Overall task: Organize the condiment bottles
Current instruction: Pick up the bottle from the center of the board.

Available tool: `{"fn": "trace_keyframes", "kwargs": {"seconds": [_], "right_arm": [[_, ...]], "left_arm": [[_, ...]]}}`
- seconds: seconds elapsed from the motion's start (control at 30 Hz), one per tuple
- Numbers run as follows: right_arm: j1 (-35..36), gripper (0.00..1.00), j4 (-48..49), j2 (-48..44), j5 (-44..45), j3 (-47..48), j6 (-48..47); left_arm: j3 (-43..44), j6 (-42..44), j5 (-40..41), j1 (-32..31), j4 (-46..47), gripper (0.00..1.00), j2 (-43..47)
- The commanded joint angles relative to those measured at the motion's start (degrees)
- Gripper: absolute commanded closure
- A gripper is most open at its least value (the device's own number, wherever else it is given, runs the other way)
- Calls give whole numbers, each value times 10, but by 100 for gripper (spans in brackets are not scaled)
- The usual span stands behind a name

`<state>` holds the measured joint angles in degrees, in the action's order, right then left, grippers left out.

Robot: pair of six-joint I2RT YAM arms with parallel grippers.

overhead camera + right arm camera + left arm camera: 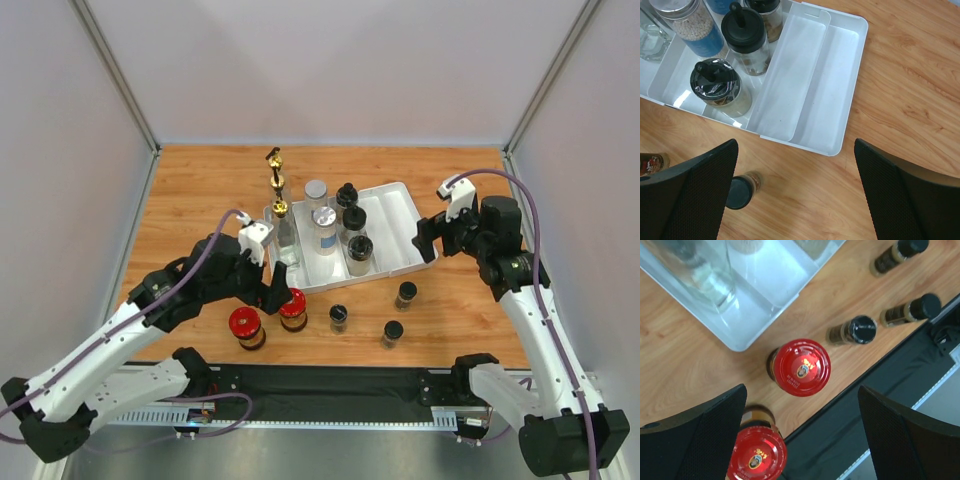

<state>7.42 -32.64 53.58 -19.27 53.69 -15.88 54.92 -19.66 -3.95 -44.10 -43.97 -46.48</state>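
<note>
Two red-lidded jars stand on the wood in front of the white tray. My left gripper hangs open over them, with the nearer lid just past its fingertips and the other beside the left finger. Three small black-capped spice jars stand loose on the table. In the tray are gold-spouted bottles, silver-lidded jars and black-capped jars. My right gripper is open and empty above the tray's right end, a spice jar by its left finger.
The tray's two right compartments hold nothing. A black mat runs along the table's near edge, close in front of the red-lidded jars. White walls enclose the table on three sides. Bare wood lies right of the tray.
</note>
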Motion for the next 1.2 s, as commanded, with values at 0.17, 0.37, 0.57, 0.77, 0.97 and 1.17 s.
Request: {"fn": "trace_keyframes", "kwargs": {"seconds": [0.17,0.37,0.57,0.77,0.97,1.17], "right_arm": [[-2,0,30,-3,-11,-2,14],[-6,0,31,-1,-8,-3,13],[-7,0,30,2,-9,-3,13],[-8,0,30,1,-8,-3,12],[-8,0,29,-1,-7,-3,11],[-8,0,31,-8,-6,-4,11]], "left_arm": [[20,-71,127,-84,-64,0,-72],[20,-76,132,-111,-37,0,-129],[16,-82,118,-125,-9,0,-171],[-2,-86,99,-126,13,3,-205],[3,-87,94,-127,29,14,-233],[8,-89,97,-129,12,22,-254]]}}
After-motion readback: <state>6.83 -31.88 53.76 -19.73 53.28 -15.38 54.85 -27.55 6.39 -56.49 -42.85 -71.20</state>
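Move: The bottle to be taken, the right-hand one of the two red-lidded ones, stands about 14 cm below the left hand, some 4 cm to its right and 1 cm back. The other red-lidded bottle is about 9 cm left of it and 4 cm nearer the base; a small dark-capped shaker stands 10 cm to its right, level with it. From the right hand the bottle lies roughly 28 cm left, 13 cm back and 14 cm below. Sinking some 10 cm and rightward, the left hand tips down and closes on the middle bottle's red lid. ##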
